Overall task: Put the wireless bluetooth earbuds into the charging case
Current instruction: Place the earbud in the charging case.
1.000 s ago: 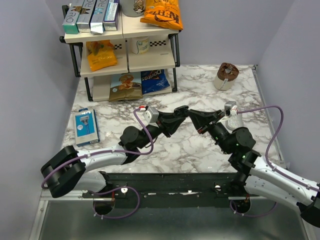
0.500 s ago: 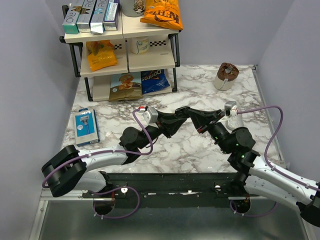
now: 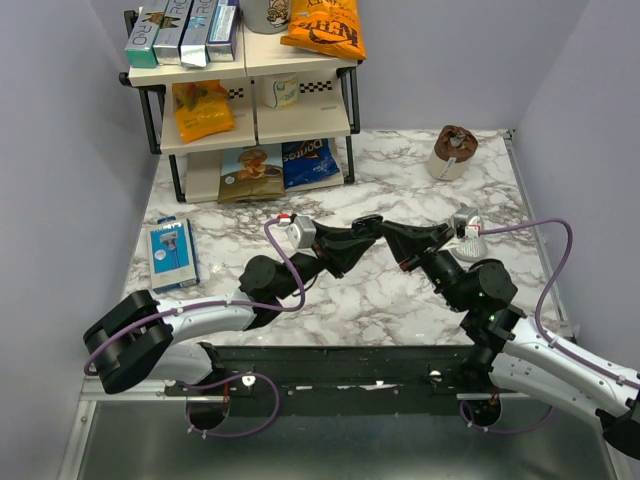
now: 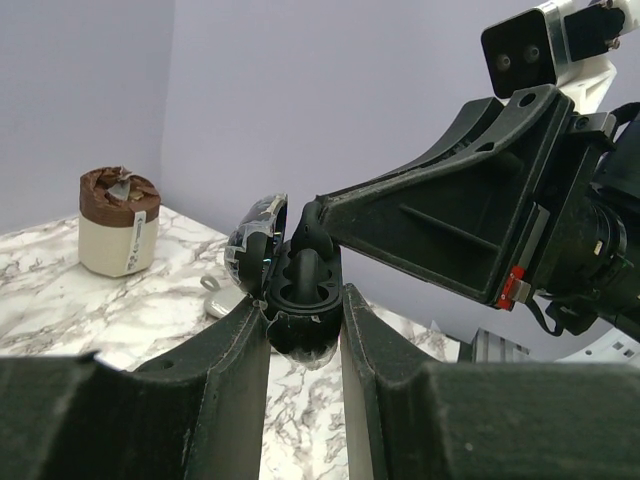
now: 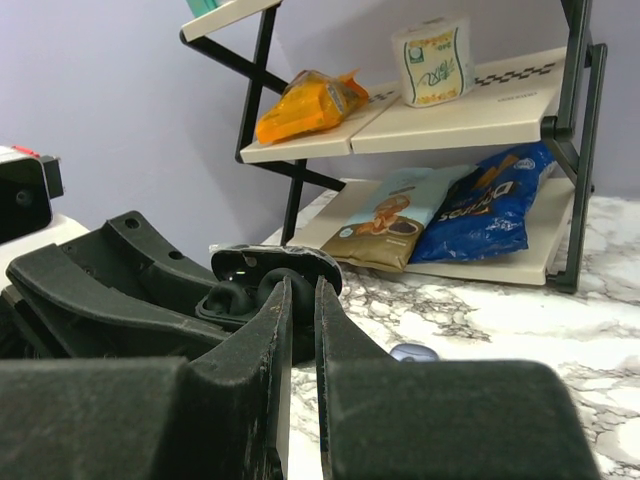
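Observation:
The black charging case (image 4: pixel 300 318) hangs above the table with its lid (image 4: pixel 256 232) flipped open, and my left gripper (image 4: pixel 305 305) is shut on its body. My right gripper (image 5: pixel 298 287) comes in from the opposite side, its tips inside the open case (image 5: pixel 232 298). It is shut on a glossy black earbud (image 5: pixel 276 281), which sits at a socket in the case. The earbud (image 4: pixel 308 268) shows under the right fingertips (image 4: pixel 314 222) in the left wrist view. From above, both grippers meet at mid-table, left gripper (image 3: pixel 362 230) and right gripper (image 3: pixel 386 233). No other earbud shows clearly.
A shelf rack (image 3: pixel 250 100) with snack bags stands at the back left. A brown-lidded cup (image 3: pixel 452 152) stands at the back right. A blue box (image 3: pixel 172 253) lies at the left edge. A small pale object (image 4: pixel 224 300) lies on the marble under the grippers.
The right arm's wrist and elbow have shifted slightly to the right and nearer. Both grippers stay together at the case, with their grips unchanged.

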Robot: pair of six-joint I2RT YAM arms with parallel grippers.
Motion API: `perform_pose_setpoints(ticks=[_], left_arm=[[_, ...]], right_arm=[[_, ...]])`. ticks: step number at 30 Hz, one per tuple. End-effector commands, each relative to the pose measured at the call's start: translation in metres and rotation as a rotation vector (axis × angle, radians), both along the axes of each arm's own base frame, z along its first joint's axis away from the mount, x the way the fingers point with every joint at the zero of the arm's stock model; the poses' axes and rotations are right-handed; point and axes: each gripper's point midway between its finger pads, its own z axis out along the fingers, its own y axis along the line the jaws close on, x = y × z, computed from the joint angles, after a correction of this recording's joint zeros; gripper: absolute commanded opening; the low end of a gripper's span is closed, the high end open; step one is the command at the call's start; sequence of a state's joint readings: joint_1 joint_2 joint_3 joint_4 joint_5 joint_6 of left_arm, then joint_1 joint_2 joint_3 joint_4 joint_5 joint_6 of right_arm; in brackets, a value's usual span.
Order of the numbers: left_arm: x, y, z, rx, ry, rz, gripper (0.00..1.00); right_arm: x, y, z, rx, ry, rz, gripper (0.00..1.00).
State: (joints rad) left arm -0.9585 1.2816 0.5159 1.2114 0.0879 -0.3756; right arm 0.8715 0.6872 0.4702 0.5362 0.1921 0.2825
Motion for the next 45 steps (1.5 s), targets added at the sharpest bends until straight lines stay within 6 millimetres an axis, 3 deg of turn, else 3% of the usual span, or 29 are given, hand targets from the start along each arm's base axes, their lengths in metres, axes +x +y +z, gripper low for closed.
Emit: perform_pose_setpoints(ticks=[1,9,32,45], left_arm=[[-0.005,0.007,0.046,-0.128,-0.094,0.002,0.00],[-0.006,0.007,0.047,-0.117,-0.104,0.000,0.00],[-0.007,0.010,0.047,-0.109,-0.126,0.015,0.00],[-0.005,0.012,0.042,-0.096,-0.120,0.028,0.00]], right_arm=[[-0.008,0.008,-0.024,-0.116,0.002,0.056,0.01],[-0.010,0.016,-0.028,-0.177,0.013,0.093,0.08],[-0.012,0.013,-0.030,-0.206,0.024,0.089,0.33],[-0.014,0.004,-0.017,-0.177,0.005,0.066,0.44]])
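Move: The right hand, its fingers shut on an earbud, has the charging case about 3 cm to its left and 2 cm ahead, at about its own height. The earbud already in the other slot lies some 4 cm to the left and level with it, and the open lid stands some 3 cm ahead, 2 cm left and 1 cm higher. A small purple case lies on the table about 20 cm ahead, 13 cm left and 28 cm lower. For the left hand, the charging case is in its fingertips, about 1 cm ahead, 2 cm right and 1 cm up. Downward by barely 1 cm, the right hand settles at the near-right slot of the charging case, its left side rolling down some 5 degrees first. Then, almost in place, its fingers part to a bit under half open and let go of the earbud, the hand easing back by about half a centimetre. The left hand holds the case still. ##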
